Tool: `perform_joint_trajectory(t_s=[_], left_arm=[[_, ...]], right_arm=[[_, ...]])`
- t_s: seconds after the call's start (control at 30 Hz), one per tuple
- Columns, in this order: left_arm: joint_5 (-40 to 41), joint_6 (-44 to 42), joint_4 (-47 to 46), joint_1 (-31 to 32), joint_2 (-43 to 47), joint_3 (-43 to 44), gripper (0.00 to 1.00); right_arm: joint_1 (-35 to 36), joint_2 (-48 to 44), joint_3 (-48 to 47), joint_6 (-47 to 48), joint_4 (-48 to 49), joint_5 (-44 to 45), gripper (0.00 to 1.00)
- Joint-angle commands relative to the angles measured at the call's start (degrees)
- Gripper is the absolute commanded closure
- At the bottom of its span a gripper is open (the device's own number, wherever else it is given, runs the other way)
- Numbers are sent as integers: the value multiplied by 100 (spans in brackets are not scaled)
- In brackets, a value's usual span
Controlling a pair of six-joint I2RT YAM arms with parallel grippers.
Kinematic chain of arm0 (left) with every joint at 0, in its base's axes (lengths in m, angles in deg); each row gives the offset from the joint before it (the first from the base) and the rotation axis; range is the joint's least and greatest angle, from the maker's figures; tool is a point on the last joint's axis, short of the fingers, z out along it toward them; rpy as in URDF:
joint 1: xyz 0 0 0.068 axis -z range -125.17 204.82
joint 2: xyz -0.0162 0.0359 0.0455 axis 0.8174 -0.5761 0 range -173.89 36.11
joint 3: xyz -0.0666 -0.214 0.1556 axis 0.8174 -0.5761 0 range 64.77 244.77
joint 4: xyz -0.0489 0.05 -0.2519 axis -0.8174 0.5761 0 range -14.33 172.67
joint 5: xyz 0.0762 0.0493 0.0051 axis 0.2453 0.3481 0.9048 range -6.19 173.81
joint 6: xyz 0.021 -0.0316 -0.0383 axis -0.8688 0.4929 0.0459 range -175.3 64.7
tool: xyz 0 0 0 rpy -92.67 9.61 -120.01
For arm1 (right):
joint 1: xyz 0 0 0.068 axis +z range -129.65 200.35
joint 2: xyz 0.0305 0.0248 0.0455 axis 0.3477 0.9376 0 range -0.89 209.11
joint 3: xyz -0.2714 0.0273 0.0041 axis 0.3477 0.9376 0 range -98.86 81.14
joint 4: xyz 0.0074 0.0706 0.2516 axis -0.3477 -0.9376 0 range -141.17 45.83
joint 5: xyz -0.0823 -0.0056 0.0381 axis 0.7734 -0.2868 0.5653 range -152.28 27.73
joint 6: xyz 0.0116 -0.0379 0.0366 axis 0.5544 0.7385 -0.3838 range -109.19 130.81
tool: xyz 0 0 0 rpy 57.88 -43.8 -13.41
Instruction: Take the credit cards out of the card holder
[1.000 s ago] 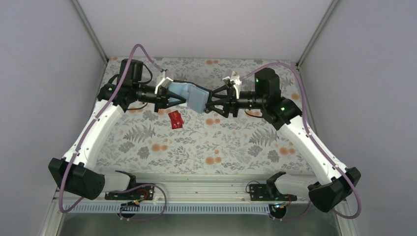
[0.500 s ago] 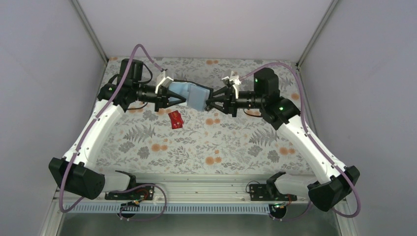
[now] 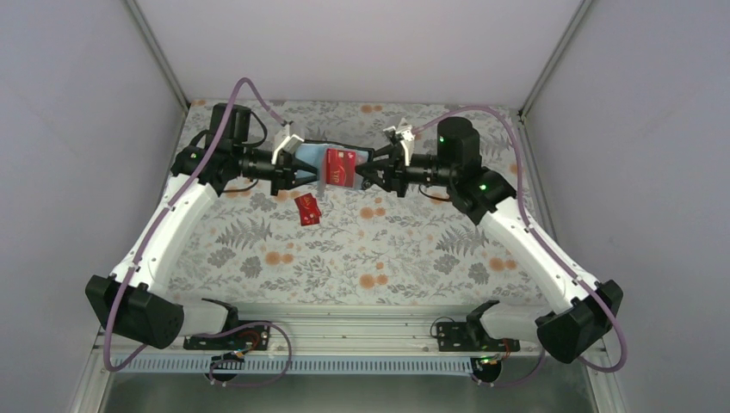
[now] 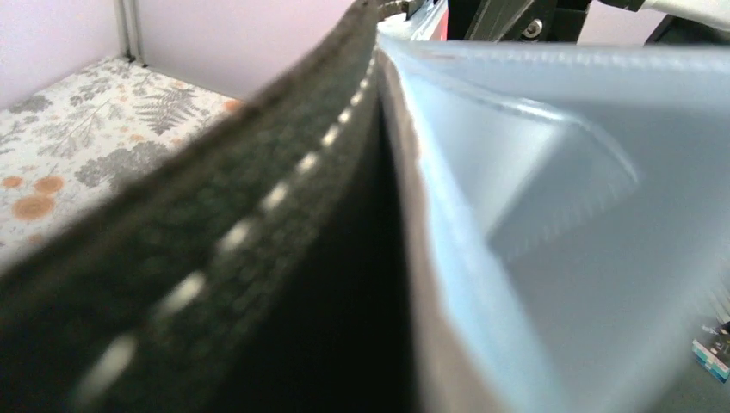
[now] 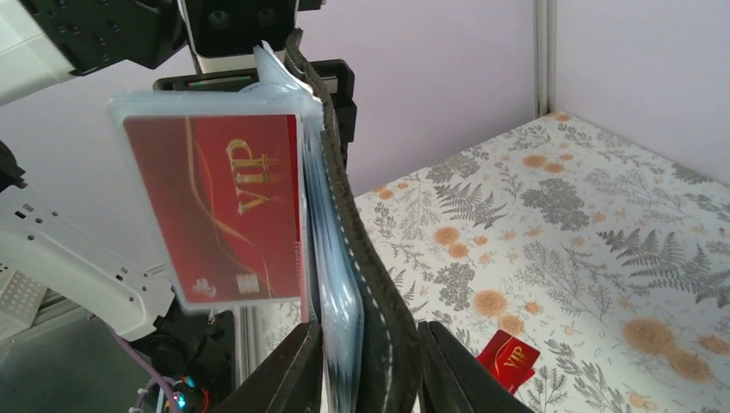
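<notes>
The card holder (image 3: 315, 158) hangs in the air at the back of the table, between my two grippers. My left gripper (image 3: 301, 169) is shut on its left end; its black stitched cover (image 4: 258, 258) and pale blue sleeves (image 4: 559, 215) fill the left wrist view and hide the fingers. My right gripper (image 3: 366, 169) is part open around the right edge, with the sleeves and the cover (image 5: 366, 258) between its fingers (image 5: 297, 370). One red VIP credit card (image 3: 341, 168) shows inside a clear sleeve (image 5: 215, 206). Two more red cards lie loose on the table (image 5: 510, 357).
The floral table cloth (image 3: 405, 249) ends at pale walls on the left, right and back. Purple cables (image 3: 250, 90) loop over both arms. The arm bases and a metal rail (image 3: 361, 323) run along the near edge.
My right gripper has partly closed around the holder's right edge and shifted slightly left. The holder's top face has turned from pale blue to a sleeve showing a red card.
</notes>
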Motion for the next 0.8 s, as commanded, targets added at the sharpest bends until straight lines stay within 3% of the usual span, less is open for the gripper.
perform_joint_trajectory(t_s=[0.0, 0.27, 0.47, 0.77], left_arm=[[-176, 53, -198, 58, 2, -60, 98], [-93, 95, -214, 56, 12, -78, 98], [516, 359, -384, 62, -11, -69, 98], [415, 298, -330, 58, 12, -34, 98]], right_arm=[[268, 294, -81, -91, 186, 153, 68], [422, 307, -95, -3, 67, 255, 63], [420, 175, -55, 22, -177, 470, 56], [309, -349, 122, 647, -756, 721, 45]])
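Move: The red credit card in the card holder's open sleeve lies about 6 cm to the left of the right hand, some 3 cm back and 2 cm above it; from the left hand, which holds the holder's other end, it is about 6 cm to the right, 3 cm back and roughly level. The loose cards on the table are some 11 cm ahead, 16 cm left and 30 cm below the right hand. The holder's free end, with its sleeves, stands between the right fingers as they spread from about a quarter to half open; that hand sinks some 2.5 cm, working about 2 cm left along the sleeves and then easing half of that back right. The left hand keeps its pinch on the other end and shifts it about 1 cm forward and down. ##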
